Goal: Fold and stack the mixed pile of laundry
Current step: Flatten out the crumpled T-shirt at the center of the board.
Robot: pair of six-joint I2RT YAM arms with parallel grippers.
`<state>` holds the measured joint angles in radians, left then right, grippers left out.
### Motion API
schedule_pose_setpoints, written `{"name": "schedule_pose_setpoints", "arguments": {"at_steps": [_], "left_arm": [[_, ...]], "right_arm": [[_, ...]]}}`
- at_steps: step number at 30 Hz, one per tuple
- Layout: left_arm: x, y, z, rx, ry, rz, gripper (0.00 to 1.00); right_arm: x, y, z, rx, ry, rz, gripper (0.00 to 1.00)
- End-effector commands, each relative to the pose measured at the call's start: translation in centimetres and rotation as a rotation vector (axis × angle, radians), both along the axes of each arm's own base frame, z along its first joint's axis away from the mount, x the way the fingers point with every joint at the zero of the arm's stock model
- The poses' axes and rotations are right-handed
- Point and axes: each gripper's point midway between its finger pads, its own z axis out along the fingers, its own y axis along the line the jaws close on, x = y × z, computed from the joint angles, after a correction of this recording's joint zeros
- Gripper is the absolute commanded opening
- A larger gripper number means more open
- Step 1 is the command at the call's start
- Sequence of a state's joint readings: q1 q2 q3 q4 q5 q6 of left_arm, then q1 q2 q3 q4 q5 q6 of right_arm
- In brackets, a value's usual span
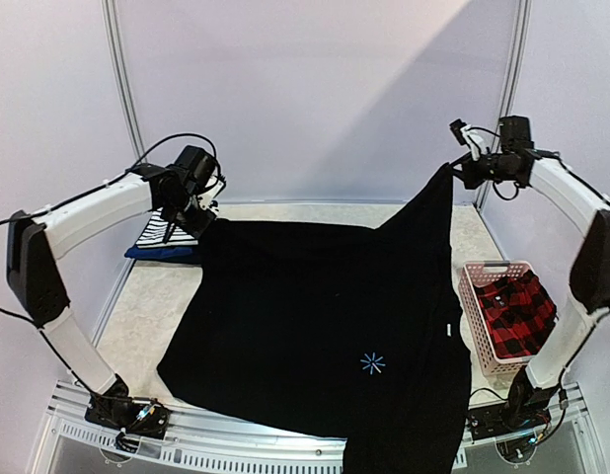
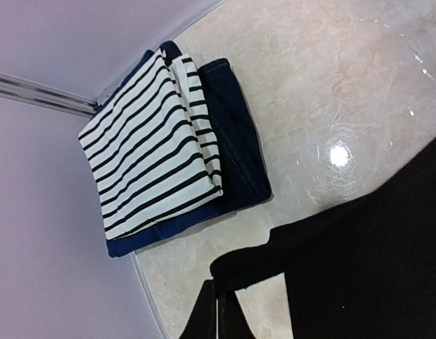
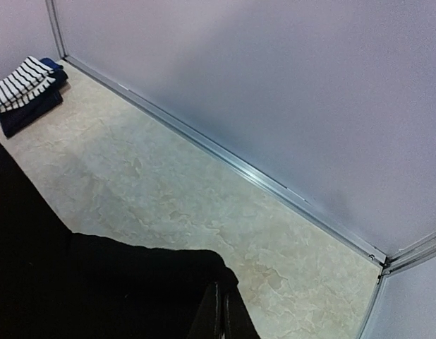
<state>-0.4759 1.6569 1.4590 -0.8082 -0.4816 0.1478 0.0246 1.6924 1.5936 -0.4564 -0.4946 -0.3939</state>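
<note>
The large black shirt [image 1: 315, 326], with a small blue star mark [image 1: 372, 363], lies spread over the table and hangs over its front edge. My left gripper [image 1: 198, 219] [image 2: 219, 282] is shut on its far left corner, well above the table. High at the back right, my right gripper [image 1: 455, 166] [image 3: 221, 286] is shut on the other corner, so that side of the black shirt [image 3: 63, 282] rises in a peak. A folded striped tank top [image 2: 151, 141] lies on a folded navy piece [image 2: 235, 141] at the back left corner. The plaid shirt [image 1: 517, 314] lies in the basket.
The pink slotted basket [image 1: 497, 267] stands at the right edge of the table. White walls with metal rails [image 3: 225, 159] close the back and sides. Bare marbled tabletop [image 3: 168, 191] shows behind the shirt.
</note>
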Motion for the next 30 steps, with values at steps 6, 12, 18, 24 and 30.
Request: {"name": "schedule_pose_setpoints", "arguments": {"at_steps": [6, 12, 18, 24, 30], "left_arm": [[4.8, 0.4, -1.6, -0.078, -0.012, 0.064, 0.0], [7.0, 1.6, -1.2, -0.079, -0.026, 0.095, 0.0], [8.3, 1.5, -0.5, -0.079, -0.027, 0.096, 0.0], [7.8, 1.4, 0.3, -0.1, -0.037, 0.086, 0.0], [6.4, 1.2, -0.7, -0.114, 0.0, 0.053, 0.0]], "right_arm": [[7.9, -1.0, -4.9, -0.115, 0.084, -0.168, 0.0], [10.5, -1.8, -4.1, -0.116, 0.054, -0.248, 0.0], [11.9, -2.4, -2.5, -0.112, 0.007, -0.301, 0.0], [10.7, -1.6, -2.5, -0.097, 0.049, -0.251, 0.0], [6.7, -0.3, -3.5, -0.091, 0.108, -0.178, 0.0]]}}
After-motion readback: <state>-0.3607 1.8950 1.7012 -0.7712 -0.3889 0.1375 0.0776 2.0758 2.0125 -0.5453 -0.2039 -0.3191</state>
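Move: Each hand has a far corner of the black T-shirt pinched. For the left hand the board's far edge lies straight ahead, about 26 cm on and 18 cm down; the folded stack is some 12 cm ahead of that hand and 11 cm to its left. The right hand has the far edge about 18 cm straight ahead, 26 cm below, and the basket roughly 24 cm back and 15 cm to its right. Forward with both hands in a shallow scoop, still gripping the T-shirt's far corners: the right goes out about 11 cm, dipping then rising and turning some 15 degrees clockwise, the left about 8 cm with a smaller dip. Both then begin to ease back and sink, the right a little more, drawing the shirt over the board. ##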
